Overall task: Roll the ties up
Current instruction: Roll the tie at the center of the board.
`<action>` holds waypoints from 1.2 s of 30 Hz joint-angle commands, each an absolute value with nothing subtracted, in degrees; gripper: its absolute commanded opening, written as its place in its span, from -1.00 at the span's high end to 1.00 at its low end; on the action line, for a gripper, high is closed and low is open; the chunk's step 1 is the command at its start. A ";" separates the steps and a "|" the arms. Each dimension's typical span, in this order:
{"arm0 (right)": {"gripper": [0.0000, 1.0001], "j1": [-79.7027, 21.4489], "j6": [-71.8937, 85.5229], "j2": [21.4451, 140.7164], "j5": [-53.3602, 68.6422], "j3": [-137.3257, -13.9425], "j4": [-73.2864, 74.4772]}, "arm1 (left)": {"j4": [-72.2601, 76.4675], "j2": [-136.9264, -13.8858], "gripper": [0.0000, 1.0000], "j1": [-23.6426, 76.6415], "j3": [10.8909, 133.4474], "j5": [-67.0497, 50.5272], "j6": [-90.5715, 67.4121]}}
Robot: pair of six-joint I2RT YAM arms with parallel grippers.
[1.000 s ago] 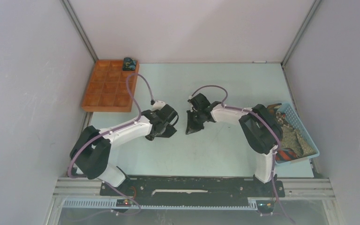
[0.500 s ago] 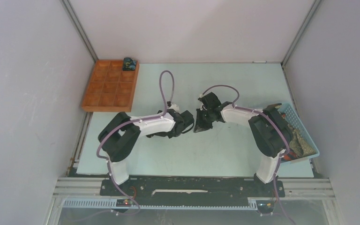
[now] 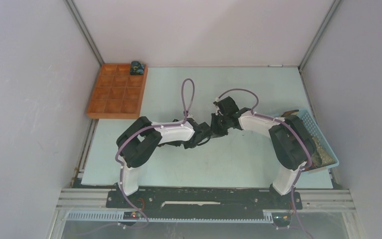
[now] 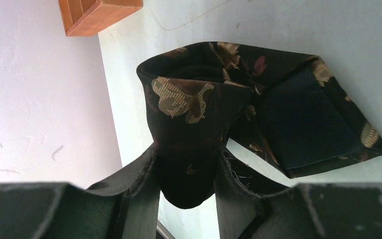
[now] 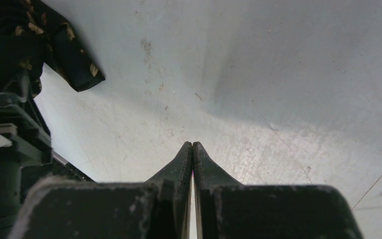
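A black tie with a tan leaf pattern (image 4: 199, 99) is folded into a loose bundle on the pale table, and my left gripper (image 4: 188, 152) is partly open around its lower fold. In the top view the left wrist (image 3: 205, 134) sits at the table's middle, close to my right gripper (image 3: 218, 124), and the tie (image 3: 213, 130) shows only as dark bits under the left arm. My right gripper (image 5: 192, 144) is shut with nothing in it, above bare table. The same tie (image 5: 30, 40) lies at the upper left of its view. Another rolled tie (image 3: 138, 67) sits at the orange tray's back right corner.
The orange compartment tray (image 3: 117, 92) stands at the back left, and its corner (image 4: 97, 12) shows in the left wrist view. A blue mesh basket (image 3: 328, 164) at the right edge holds more ties (image 3: 321, 149). Grey walls enclose the table on three sides.
My left arm has swung right to the table's middle, bringing its wrist close to the right gripper. The right gripper has shifted slightly right and back. The tie now sits bunched under the left arm.
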State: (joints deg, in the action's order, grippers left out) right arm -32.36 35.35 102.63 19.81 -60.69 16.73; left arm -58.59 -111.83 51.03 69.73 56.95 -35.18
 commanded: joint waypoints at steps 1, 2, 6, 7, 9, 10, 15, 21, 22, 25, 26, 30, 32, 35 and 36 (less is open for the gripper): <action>0.91 -32.08 34.46 99.58 20.40 -60.47 15.66 | -58.46 -113.77 0.14 52.54 72.10 57.41 -38.21; 0.91 -32.04 34.45 99.34 20.39 -60.30 15.77 | -58.45 -114.08 0.12 52.89 72.33 56.98 -38.31; 0.91 -31.81 34.41 98.24 19.94 -60.12 16.29 | -57.86 -114.75 0.02 54.06 73.24 55.20 -37.79; 0.91 -31.74 34.37 98.03 19.81 -60.12 16.43 | -57.67 -114.92 0.00 54.30 73.56 54.76 -37.53; 0.91 -31.61 34.29 97.60 19.55 -60.12 16.78 | -57.66 -115.30 -0.04 54.61 74.22 54.00 -37.17; 0.91 -31.59 34.28 97.41 19.45 -60.10 16.90 | -57.66 -115.35 -0.06 54.66 74.48 53.58 -37.06; 0.91 -31.64 34.16 96.33 18.84 -60.12 17.74 | -57.24 -113.83 -0.16 54.77 75.01 51.34 -35.63; 0.91 -31.15 34.28 95.24 18.63 -60.14 17.99 | -56.65 -110.18 -0.44 54.84 75.33 48.44 -33.89; 0.91 -30.97 34.28 94.91 18.57 -60.14 17.99 | -56.62 -109.34 -0.49 54.82 75.28 48.01 -33.70; 0.91 -30.40 34.15 94.19 18.24 -60.19 17.99 | -56.47 -106.55 -0.59 54.80 75.08 47.23 -33.42; 0.91 -30.21 34.12 94.00 18.20 -60.20 17.82 | -56.46 -105.65 -0.62 54.84 74.98 47.06 -33.40; 0.91 -29.72 34.03 94.48 17.87 -61.76 18.34 | -56.40 -101.26 -0.72 54.84 74.67 45.91 -33.55; 0.91 -29.72 34.01 95.01 17.84 -63.07 18.60 | -56.42 -98.63 -0.75 54.82 74.43 45.05 -33.76; 0.91 -30.27 33.86 96.60 17.64 -66.27 19.62 | -55.55 -94.04 -0.69 54.79 72.63 42.76 -33.86; 0.91 -30.50 33.62 97.38 17.68 -67.72 20.09 | -55.21 -92.35 -0.65 54.76 71.62 42.12 -34.21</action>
State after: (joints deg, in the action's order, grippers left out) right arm -29.91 34.98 96.57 18.57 -61.41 19.49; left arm -56.60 -99.79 54.63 73.41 44.53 -33.91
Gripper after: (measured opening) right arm 0.044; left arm 0.851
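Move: The tie's half-made roll is still between the left fingers, its middle about 1 cm ahead of the hand point and 2 cm below it. The loose wide tail, onto which the roll goes, lies some 8 cm to the left hand's right, 1 cm back and 4 cm below; the orange tray is roughly 20 cm ahead and 20 cm left. From the closed right hand the tail lies about 10 cm left, 2 cm back and 3 cm lower. The tie's roll is carried by the left hand to the right along its own tail, about 4 cm while sinking 2 cm, the fingers easing open as they go. Then they spread wide and let go, the left hand lifting some 6 cm clear, still drifting right and rolling about 20 degrees, its left side dropping. The shut right hand rises about 4 cm, touching nothing. ##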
